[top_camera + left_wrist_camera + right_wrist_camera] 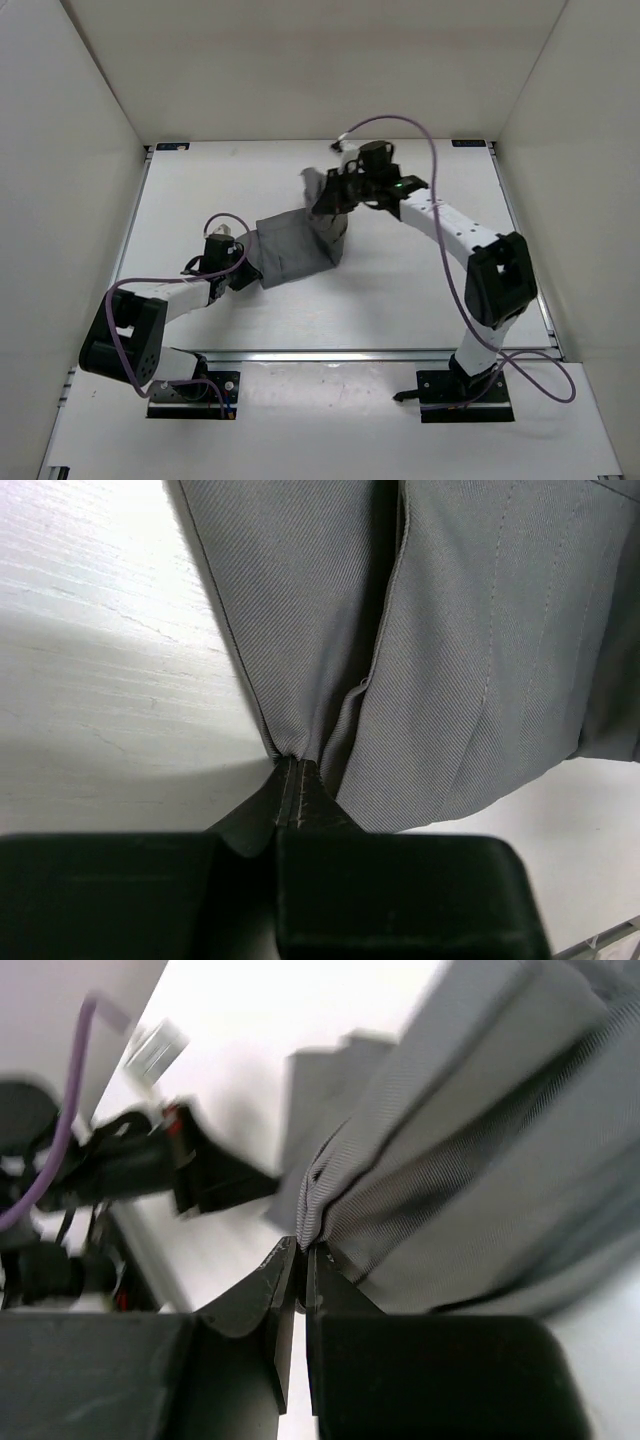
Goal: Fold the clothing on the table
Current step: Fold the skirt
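Observation:
The clothing (292,246), a dark grey pleated garment, lies bunched across the middle of the white table (400,290). My left gripper (243,272) is shut on its near-left edge; in the left wrist view the jaws pinch the cloth (440,650) at the left gripper (295,770). At the far end my right gripper (330,200) is shut on another edge and holds it lifted. The right wrist view shows a fold of the clothing (480,1160) hanging from the right gripper (303,1252).
White walls (60,140) stand on three sides of the table. A metal rail (330,353) runs along the near edge, with both arm bases on its near side. Purple cables (440,220) loop off both arms above the surface.

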Motion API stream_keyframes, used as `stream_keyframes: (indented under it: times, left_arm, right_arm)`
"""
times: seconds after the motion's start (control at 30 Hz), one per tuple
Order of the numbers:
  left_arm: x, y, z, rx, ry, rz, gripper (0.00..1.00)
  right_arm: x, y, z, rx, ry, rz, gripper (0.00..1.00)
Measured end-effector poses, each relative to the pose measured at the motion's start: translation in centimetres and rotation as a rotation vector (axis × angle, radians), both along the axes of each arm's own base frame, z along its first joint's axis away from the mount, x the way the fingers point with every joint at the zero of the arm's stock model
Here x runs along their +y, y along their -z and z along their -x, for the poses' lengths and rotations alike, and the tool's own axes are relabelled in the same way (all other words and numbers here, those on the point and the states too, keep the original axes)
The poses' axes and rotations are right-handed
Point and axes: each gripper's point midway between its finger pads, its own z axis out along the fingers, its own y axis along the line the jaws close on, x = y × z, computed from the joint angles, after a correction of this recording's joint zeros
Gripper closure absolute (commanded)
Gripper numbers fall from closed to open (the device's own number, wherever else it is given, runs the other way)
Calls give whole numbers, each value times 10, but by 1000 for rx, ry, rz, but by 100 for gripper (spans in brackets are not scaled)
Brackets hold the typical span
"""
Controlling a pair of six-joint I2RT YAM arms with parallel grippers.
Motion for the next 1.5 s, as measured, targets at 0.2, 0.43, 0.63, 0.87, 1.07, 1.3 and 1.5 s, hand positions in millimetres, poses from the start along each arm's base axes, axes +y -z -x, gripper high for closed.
stream_keyframes:
  times: [0.2, 0.43, 0.63, 0.87, 1.07, 1.3, 1.5]
  left_arm:
    - [1, 0, 4, -3, -5, 5, 100]
    - [3, 0, 10, -9, -7, 9, 100]
    - [4, 1, 17, -22, -4, 20, 100]
    - [3, 0, 22, -25, 8, 34, 100]
    - [6, 0, 25, -21, 10, 49, 94]
    - [19, -12, 27, -34, -22, 57, 48]
    - [26, -40, 26, -101, -47, 66, 45]
  right_arm:
    - [81, 56, 72, 118, -264, 46, 100]
    - [114, 109, 107, 231, -375, 104, 100]
    - [127, 108, 106, 230, -399, 95, 100]
    - [150, 114, 103, 241, -449, 75, 99]
    - [156, 146, 118, 328, -485, 111, 98]
    - [157, 135, 124, 309, -505, 107, 63]
    - [124, 47, 131, 117, -443, 13, 50]
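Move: The right hand holds the skirt's right near corner up in the air. The flat near-left corner it is bound for lies about 12 cm back, 16 cm to its left and 20 cm below. From the right hand, the fold's right bend on the table is some 6 cm back and 5 cm to the right, and the far-left corner 8 cm out and 16 cm left. The left hand already pinches the near-left corner right at its fingers. Still gripping its corner, the right hand swings it back, left and down over the flat half towards the left fingers, about 16 cm left and 15 cm down, turning nearly 30 degrees counter-clockwise and tipping down; then it opens partway, lets go and climbs some 8 cm. The left hand keeps its pinch and drags back about 2.5 cm, then opens halfway and rises, shifting a little left. ##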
